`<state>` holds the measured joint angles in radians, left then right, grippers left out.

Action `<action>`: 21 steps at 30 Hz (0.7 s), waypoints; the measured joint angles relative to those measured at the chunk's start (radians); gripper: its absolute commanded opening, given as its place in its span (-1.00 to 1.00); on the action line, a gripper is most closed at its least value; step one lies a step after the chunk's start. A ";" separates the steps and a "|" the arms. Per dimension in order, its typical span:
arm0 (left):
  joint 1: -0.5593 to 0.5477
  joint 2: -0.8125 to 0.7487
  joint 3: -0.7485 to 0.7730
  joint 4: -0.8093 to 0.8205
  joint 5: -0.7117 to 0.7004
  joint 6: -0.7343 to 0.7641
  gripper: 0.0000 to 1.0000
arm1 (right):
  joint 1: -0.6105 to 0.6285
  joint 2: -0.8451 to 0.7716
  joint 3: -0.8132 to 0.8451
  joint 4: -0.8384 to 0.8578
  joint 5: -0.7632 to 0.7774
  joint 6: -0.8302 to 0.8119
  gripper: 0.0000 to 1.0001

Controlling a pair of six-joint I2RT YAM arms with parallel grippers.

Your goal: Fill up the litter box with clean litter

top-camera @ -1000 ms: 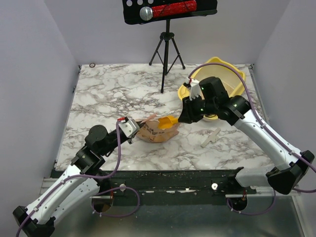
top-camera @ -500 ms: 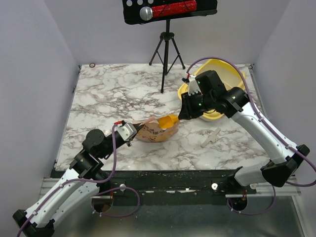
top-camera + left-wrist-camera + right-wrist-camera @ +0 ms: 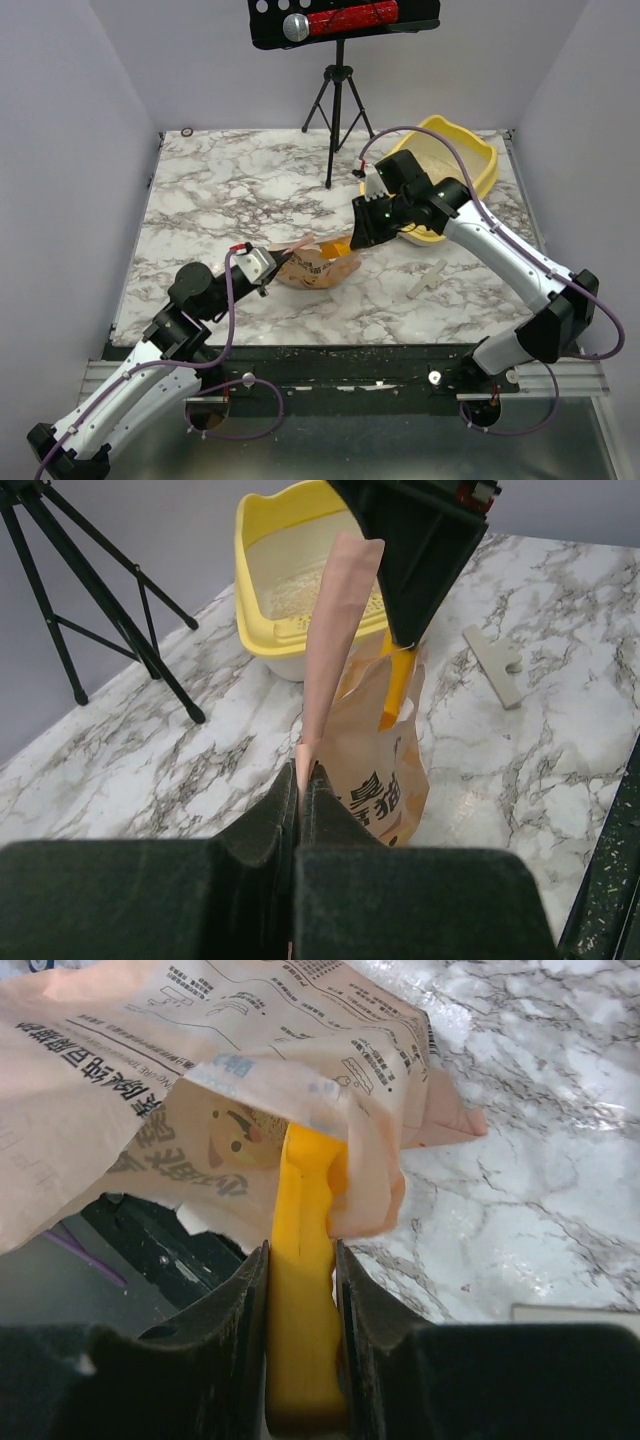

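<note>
The yellow litter box (image 3: 486, 158) stands at the back right; in the left wrist view the litter box (image 3: 262, 648) holds a thin layer of beige clean litter (image 3: 298, 588). A tan paper bag (image 3: 312, 266) stands mid-table. My left gripper (image 3: 271, 271) is shut on the bag's edge, pinching a flap (image 3: 335, 630) between its fingertips (image 3: 300, 776). My right gripper (image 3: 362, 233) is shut on the handle of a yellow-orange scoop (image 3: 304, 1290), whose front end sits inside the bag's mouth (image 3: 270, 1110) and is hidden by paper.
A black tripod (image 3: 338, 108) stands at the back centre, under a black panel (image 3: 340, 20). A small flat beige piece (image 3: 425, 278) lies right of the bag. A small ring (image 3: 187, 131) lies at the back left corner.
My right arm has shifted slightly left and lowered a little, moving the scoop deeper into the bag's mouth. The left gripper has kept its hold on the bag.
</note>
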<state>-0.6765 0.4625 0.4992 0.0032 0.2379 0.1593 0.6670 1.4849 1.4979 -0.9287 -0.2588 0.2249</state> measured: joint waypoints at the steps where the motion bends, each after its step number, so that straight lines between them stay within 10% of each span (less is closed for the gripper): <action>1: 0.000 0.000 0.000 0.002 -0.002 0.000 -1.00 | -0.002 0.012 -0.018 0.023 -0.014 0.005 -0.99; 21: -0.006 0.018 0.000 -0.016 -0.027 0.096 -1.00 | -0.085 0.006 -0.583 0.858 -0.398 0.294 -0.99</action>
<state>-0.6823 0.4805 0.4988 -0.0124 0.2111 0.2554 0.5823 1.4914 0.9150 -0.0704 -0.6567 0.5186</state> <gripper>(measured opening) 0.022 0.351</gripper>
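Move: The mouth of the litter bag faces my right hand, which already has the yellow scoop's blade inside; the bag's middle is about 9 cm to my right hand's left, level fore-and-aft and some 11 cm lower. Beyond, the litter box stands roughly 28 cm ahead and 20 cm right, and a flat white clip lies about 19 cm right, 3 cm ahead. From my left hand, pinching the bag's top edge, the bag is about 5 cm ahead, 9 cm right and 16 cm below. I drive the scoop deeper into the bag with my right hand, sinking about 8 cm and going some 5 cm left, while the wrist rolls some 25 degrees so that the steeply down-pointing fingers swing flatter, towards my left. The grip on the handle stays as it was; my left hand keeps its pinch on the bag's edge and barely shifts. ##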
